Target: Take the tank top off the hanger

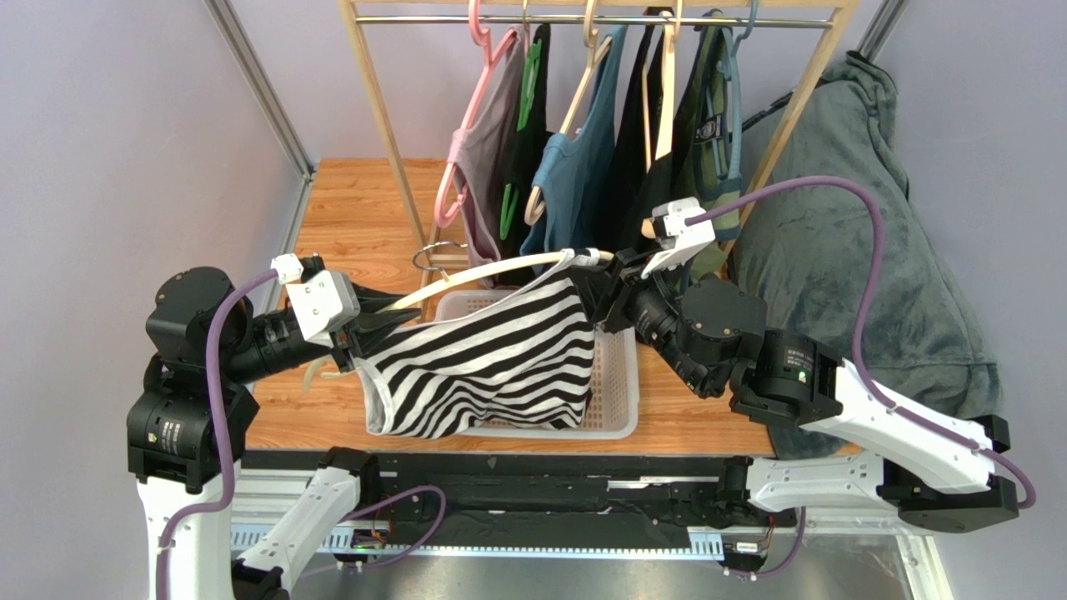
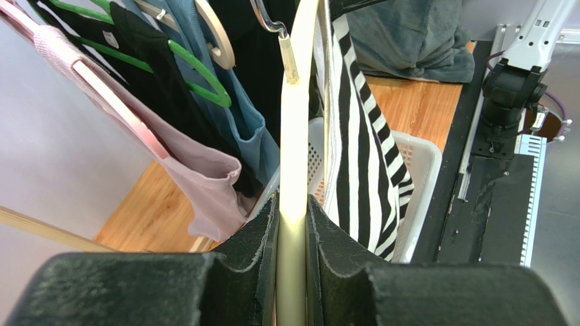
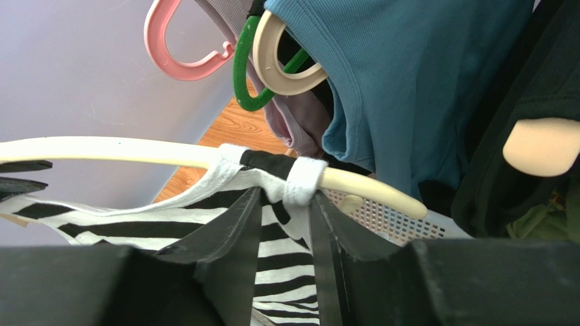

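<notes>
A black-and-white striped tank top hangs from a cream hanger held level above a white basket. My left gripper is shut on the hanger's left end; in the left wrist view the cream bar runs straight out from between the pads of that gripper. My right gripper is at the hanger's right end, below the bar. Its fingertips close on the white shoulder strap looped over the bar. Striped cloth shows through the gap further down the jaws.
Behind stands a wooden clothes rack with several hung garments: pink, black, blue and dark ones on pink, green and cream hangers. A grey hoodie lies heaped at the right. The hanger's metal hook points toward the rack.
</notes>
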### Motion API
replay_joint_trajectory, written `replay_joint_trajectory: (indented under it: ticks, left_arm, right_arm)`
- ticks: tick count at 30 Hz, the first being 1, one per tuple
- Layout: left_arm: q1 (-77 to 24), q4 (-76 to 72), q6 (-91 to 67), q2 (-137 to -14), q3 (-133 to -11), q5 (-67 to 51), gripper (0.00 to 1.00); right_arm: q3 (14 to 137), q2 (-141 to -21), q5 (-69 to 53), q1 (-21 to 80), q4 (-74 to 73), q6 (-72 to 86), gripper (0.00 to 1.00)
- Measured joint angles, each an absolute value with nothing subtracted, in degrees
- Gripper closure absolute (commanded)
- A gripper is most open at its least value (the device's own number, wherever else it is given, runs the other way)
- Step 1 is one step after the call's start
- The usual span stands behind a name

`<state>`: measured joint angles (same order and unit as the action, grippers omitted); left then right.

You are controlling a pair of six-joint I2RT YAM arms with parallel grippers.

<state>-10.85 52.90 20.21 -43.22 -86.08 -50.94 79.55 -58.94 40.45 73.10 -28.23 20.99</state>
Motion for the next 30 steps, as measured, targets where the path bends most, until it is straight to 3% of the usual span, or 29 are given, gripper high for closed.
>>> replay_joint_trajectory:
  ticks: [8,18,30]
  left_arm:
    - [-10.85,52.93,20.03,-43.22,-86.11,-50.94,0.97]
    - [-10.85,52.93,20.10,-43.18,-86.08,-50.94,0.97]
    - [-10.90,52.88,20.12,-43.22,-86.08,-51.59,0.97]
  right_arm:
    - [79.57,-59.59,39.90,73.10,-27.55,21.39,1.00]
    - [79.75,-57.10,39.97,72.03,-29.32,22.22,1.00]
    - [76.40,-50.89,29.10,55.81,-34.89,29.36,1.00]
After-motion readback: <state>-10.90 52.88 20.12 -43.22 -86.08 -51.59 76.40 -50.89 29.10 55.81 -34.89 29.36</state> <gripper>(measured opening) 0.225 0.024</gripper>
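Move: Ahead of the right hand by about 2 cm and 1 cm up is the tank top's right shoulder strap, its cloth already between the open fingers; the hanger's right tip is some 3 cm ahead and 4 cm right. Beyond hang the blue top's hanger tip, roughly 10 cm ahead and 6 cm left, and the black garment's, about 8 cm ahead and 7 cm right. From the left hand, the strap lies around 20 cm right and 6 cm ahead. Closing its fingers almost in place, the right hand pinches the strap cloth, then pulls it quickly right along the hanger arm towards and beyond the tip, about 7 cm, edging 2–3 cm forward and dipping slightly at the end, while turning a little clockwise, about 5 degrees. The left hand stays put and keeps its grip on the hanger. ##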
